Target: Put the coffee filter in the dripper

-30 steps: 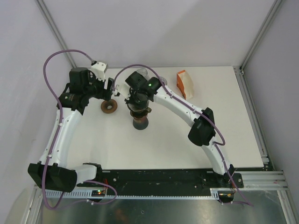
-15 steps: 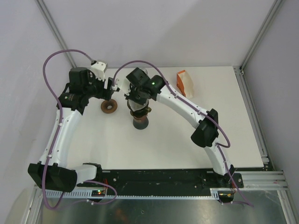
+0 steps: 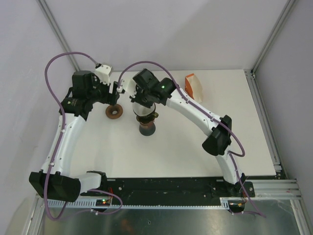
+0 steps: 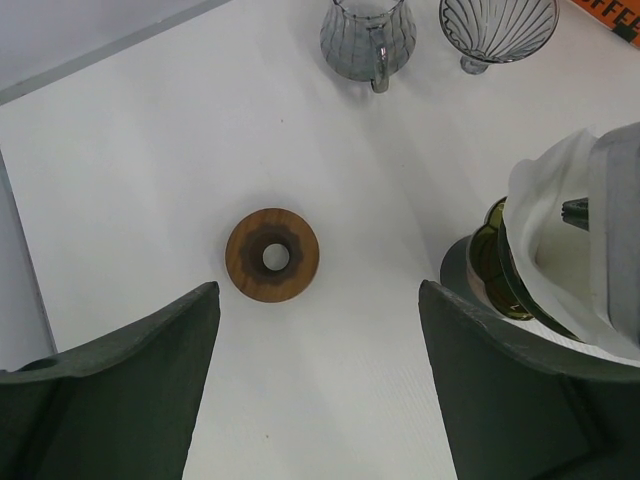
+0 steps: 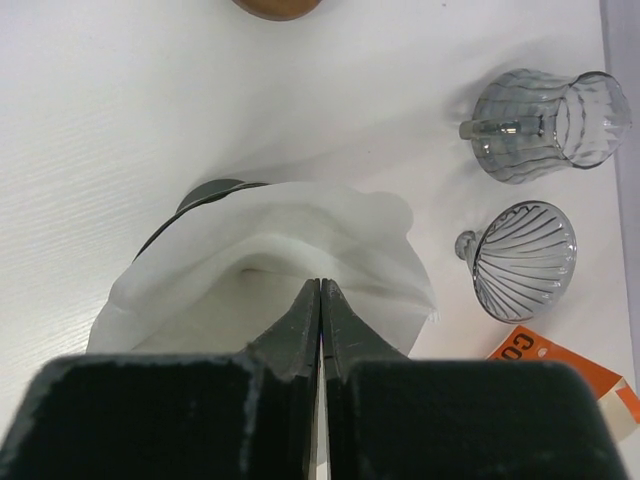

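Note:
The white coffee filter sits crumpled in the olive-rimmed dripper, which stands on a dark base at mid-table. My right gripper points down into the filter, its jaws shut, its tips free of the filter's wall. In the left wrist view the filter rises well above the dripper's rim. In the top view the right gripper is directly over the dripper. My left gripper is open and empty, above the table, left of the dripper.
A wooden ring lies on the table just ahead of the left gripper. A glass mug and a ribbed glass cone stand behind the dripper. An orange and white box stands at the back right.
The right arm's wrist has risen slightly and its elbow has swung right, with the gripper staying over the dripper. The left arm has not moved.

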Robot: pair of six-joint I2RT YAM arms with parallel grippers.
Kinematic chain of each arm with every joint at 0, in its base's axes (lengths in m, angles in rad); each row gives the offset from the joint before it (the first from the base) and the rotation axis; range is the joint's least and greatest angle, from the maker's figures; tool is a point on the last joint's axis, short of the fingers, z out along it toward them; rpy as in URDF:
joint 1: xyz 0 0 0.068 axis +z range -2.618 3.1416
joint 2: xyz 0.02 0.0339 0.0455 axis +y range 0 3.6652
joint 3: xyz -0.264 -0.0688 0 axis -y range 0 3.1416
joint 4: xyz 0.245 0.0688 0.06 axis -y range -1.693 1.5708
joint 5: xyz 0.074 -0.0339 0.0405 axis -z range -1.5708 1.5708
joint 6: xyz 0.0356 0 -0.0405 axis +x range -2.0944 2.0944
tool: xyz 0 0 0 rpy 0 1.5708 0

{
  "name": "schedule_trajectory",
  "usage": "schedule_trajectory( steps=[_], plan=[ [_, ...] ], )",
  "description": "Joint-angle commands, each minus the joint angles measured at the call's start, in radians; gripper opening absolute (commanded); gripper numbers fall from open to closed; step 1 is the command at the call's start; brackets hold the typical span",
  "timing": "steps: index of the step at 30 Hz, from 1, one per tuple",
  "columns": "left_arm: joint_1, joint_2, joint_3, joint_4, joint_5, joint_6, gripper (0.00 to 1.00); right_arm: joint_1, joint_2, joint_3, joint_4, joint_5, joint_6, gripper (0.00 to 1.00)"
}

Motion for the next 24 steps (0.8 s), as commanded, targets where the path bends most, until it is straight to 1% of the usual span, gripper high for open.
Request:
schedule_trajectory(
  steps=[1, 3, 5, 9, 12, 15, 18, 21, 24],
  plan=[
    [0.000, -0.008, -0.004, 0.014, 0.026, -0.003, 0.85, 0.019, -0.099, 0.001, 0.074, -0.002, 0.004, 0.01],
    [-0.001, -0.010, -0.006, 0.015, 0.030, -0.005, 0.85, 0.018, -0.141, -0.022, 0.112, 0.007, 0.018, 0.05],
    [0.000, -0.013, -0.009, 0.015, 0.031, -0.003, 0.85, 0.018, -0.190, -0.071, 0.160, 0.009, 0.036, 0.12],
    [0.000, -0.013, -0.015, 0.015, 0.028, -0.001, 0.85, 0.010, -0.320, -0.191, 0.292, -0.035, 0.082, 0.30],
    [0.000, -0.012, -0.016, 0.015, 0.029, -0.001, 0.85, -0.023, -0.415, -0.288, 0.388, -0.136, 0.140, 0.41],
    [0.000, -0.011, -0.017, 0.014, 0.031, -0.003, 0.85, -0.075, -0.517, -0.413, 0.496, -0.246, 0.234, 0.48],
    [0.000, -0.013, -0.021, 0.014, 0.026, -0.001, 0.85, -0.158, -0.620, -0.578, 0.622, -0.314, 0.349, 0.51],
    [0.002, -0.014, -0.032, 0.016, 0.023, 0.001, 0.85, -0.266, -0.724, -0.800, 0.781, -0.338, 0.474, 0.53],
    [0.007, -0.006, -0.042, 0.022, 0.021, 0.000, 0.85, -0.387, -0.770, -0.976, 0.891, -0.377, 0.651, 0.53]
  ],
)
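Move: The filter sits in the green dripper on its dark stand, its middle about 5 cm below the right hand's closed tips, 1 cm back and 1 cm to their left. From that hand the wooden ring lies some 9 cm ahead, 17 cm left and 21 cm down; the glass jug is about 22 cm ahead and 1 cm right, 18 cm down. For the left hand, the filter lies roughly 14 cm right, 1 cm back and 12 cm below. Up and out of the filter's mouth goes the right hand, rising about 16 cm while easing back some 4 cm, then swinging roughly 10 cm to the right, away from the dripper and the filter, and dipping slightly at the end. The empty fingers open from shut to about half, and the wrist tips them up some 40 degrees, from steeply down to nearly level and pointing left. ##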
